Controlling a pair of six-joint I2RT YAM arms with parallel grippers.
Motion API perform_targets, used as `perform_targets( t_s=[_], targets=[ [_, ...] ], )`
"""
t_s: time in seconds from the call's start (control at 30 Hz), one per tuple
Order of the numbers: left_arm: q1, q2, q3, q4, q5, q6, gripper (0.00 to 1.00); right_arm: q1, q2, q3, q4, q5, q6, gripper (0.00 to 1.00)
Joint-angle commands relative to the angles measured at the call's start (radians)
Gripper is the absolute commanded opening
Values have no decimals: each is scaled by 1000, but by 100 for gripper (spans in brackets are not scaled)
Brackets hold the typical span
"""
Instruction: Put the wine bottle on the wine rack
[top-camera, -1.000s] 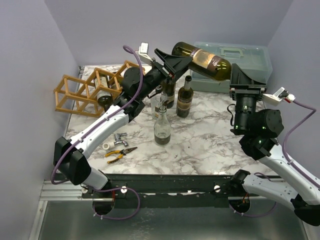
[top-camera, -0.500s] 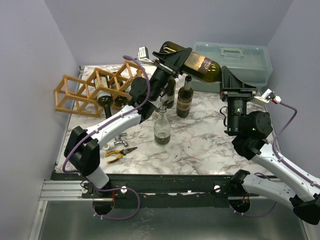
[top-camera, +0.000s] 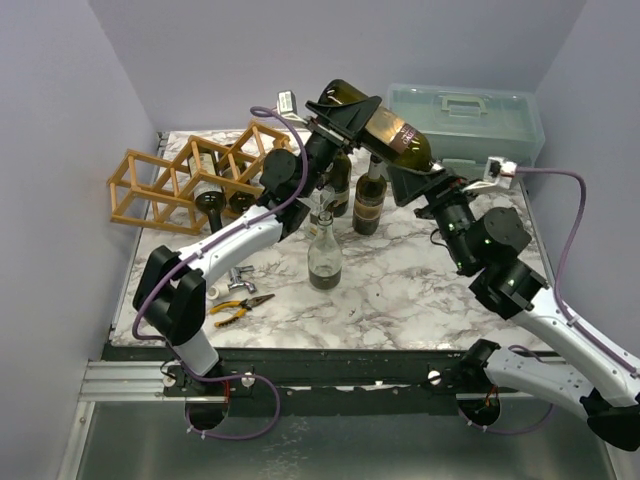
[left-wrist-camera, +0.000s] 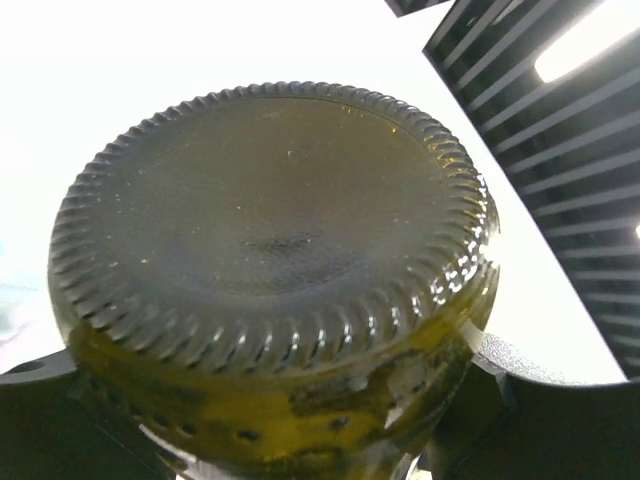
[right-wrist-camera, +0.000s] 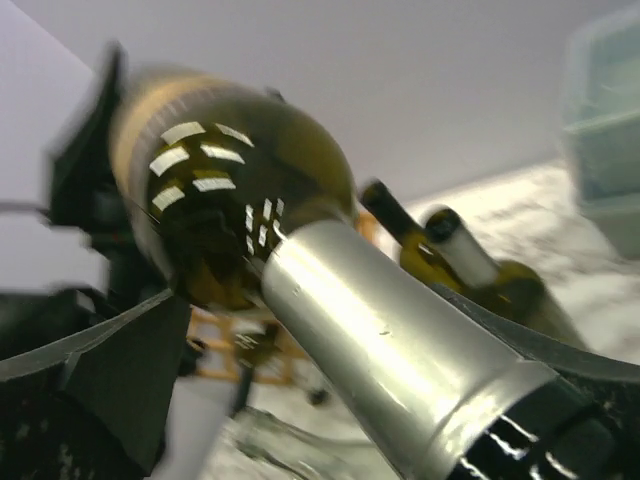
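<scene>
The wine bottle (top-camera: 385, 128), dark green with a brown label and silver foil neck, is in the air, tilted, base up-left, above the table's back middle. My left gripper (top-camera: 343, 108) is shut on its base; the ribbed bottom (left-wrist-camera: 270, 220) fills the left wrist view between the dark fingers (left-wrist-camera: 560, 420). My right gripper (top-camera: 415, 178) is open around the foil neck (right-wrist-camera: 400, 340), with a gap between the neck and one finger (right-wrist-camera: 100, 380). The wooden lattice wine rack (top-camera: 150, 185) stands at the back left with another bottle (top-camera: 212, 195) lying in it.
Two dark bottles (top-camera: 368, 198) (top-camera: 338, 185) and a clear bottle (top-camera: 324, 252) stand under the held bottle. A translucent toolbox (top-camera: 470, 115) is at the back right. Pliers (top-camera: 240, 305), a tap (top-camera: 238, 275) and a white roll (top-camera: 213, 292) lie front left.
The bottle moved left and tilted. My left gripper closed on its base. My right gripper let go of the body, swung left and now stands open around the neck.
</scene>
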Motion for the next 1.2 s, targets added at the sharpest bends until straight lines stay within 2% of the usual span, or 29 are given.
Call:
perform_targets(
  t_s=[0.0, 0.1, 0.17, 0.27, 0.37, 0.6, 0.8, 0.93, 1.07, 1.17],
  targets=[
    [54, -57, 106, -140, 198, 109, 0, 6, 5, 102, -498, -94, -240, 100],
    [95, -59, 162, -249, 312, 143, 0, 7, -10, 170, -670, -148, -280, 100],
    [117, -61, 207, -339, 385, 187, 0, 6, -21, 199, -739, -258, -315, 100],
    [140, -65, 282, -480, 482, 261, 0, 6, -10, 260, -826, -341, -346, 100],
    [156, -98, 291, -571, 525, 306, 0, 6, -2, 291, -836, -399, -365, 100],
    [159, -125, 303, -604, 656, 308, 0, 7, 73, 362, -763, -681, -387, 100],
    [141, -123, 312, -655, 765, 334, 0, 6, 104, 425, -675, -582, -283, 100],
    [111, -123, 327, -682, 793, 362, 0, 7, 200, 522, -714, -468, -244, 100],
    [90, -118, 348, -723, 781, 393, 0, 5, 242, 544, -669, -487, -218, 100],
    [77, -100, 386, -760, 799, 408, 0, 6, 256, 537, -634, -442, -208, 100]
  ],
)
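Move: The left hand grips the wine bottle near its base, with the bottle's middle about 8 cm to its right, 5 cm back and 4 cm below; the wooden wine rack lies some 40 cm left and 12 cm ahead, well below. From the open right hand, at the neck, that middle is roughly 5 cm left, 4 cm ahead and 3 cm up. The nearest standing bottle is about 16 cm ahead and 9 cm left of the right hand, the clear bottle 20 cm left and 2 cm ahead, both nearly 30 cm lower. The right hand, fingers already wide open, drops some 7 cm off the neck while rolling left side down, then draws back, swings left and comes up and forward again, until its open fingers stand either side of the labelled body. Meanwhile the left hand keeps its grip near the base, rolls left side up and turns clockwise while drawing back about 7 cm, bringing the bottle neck-down in front of the right hand. ##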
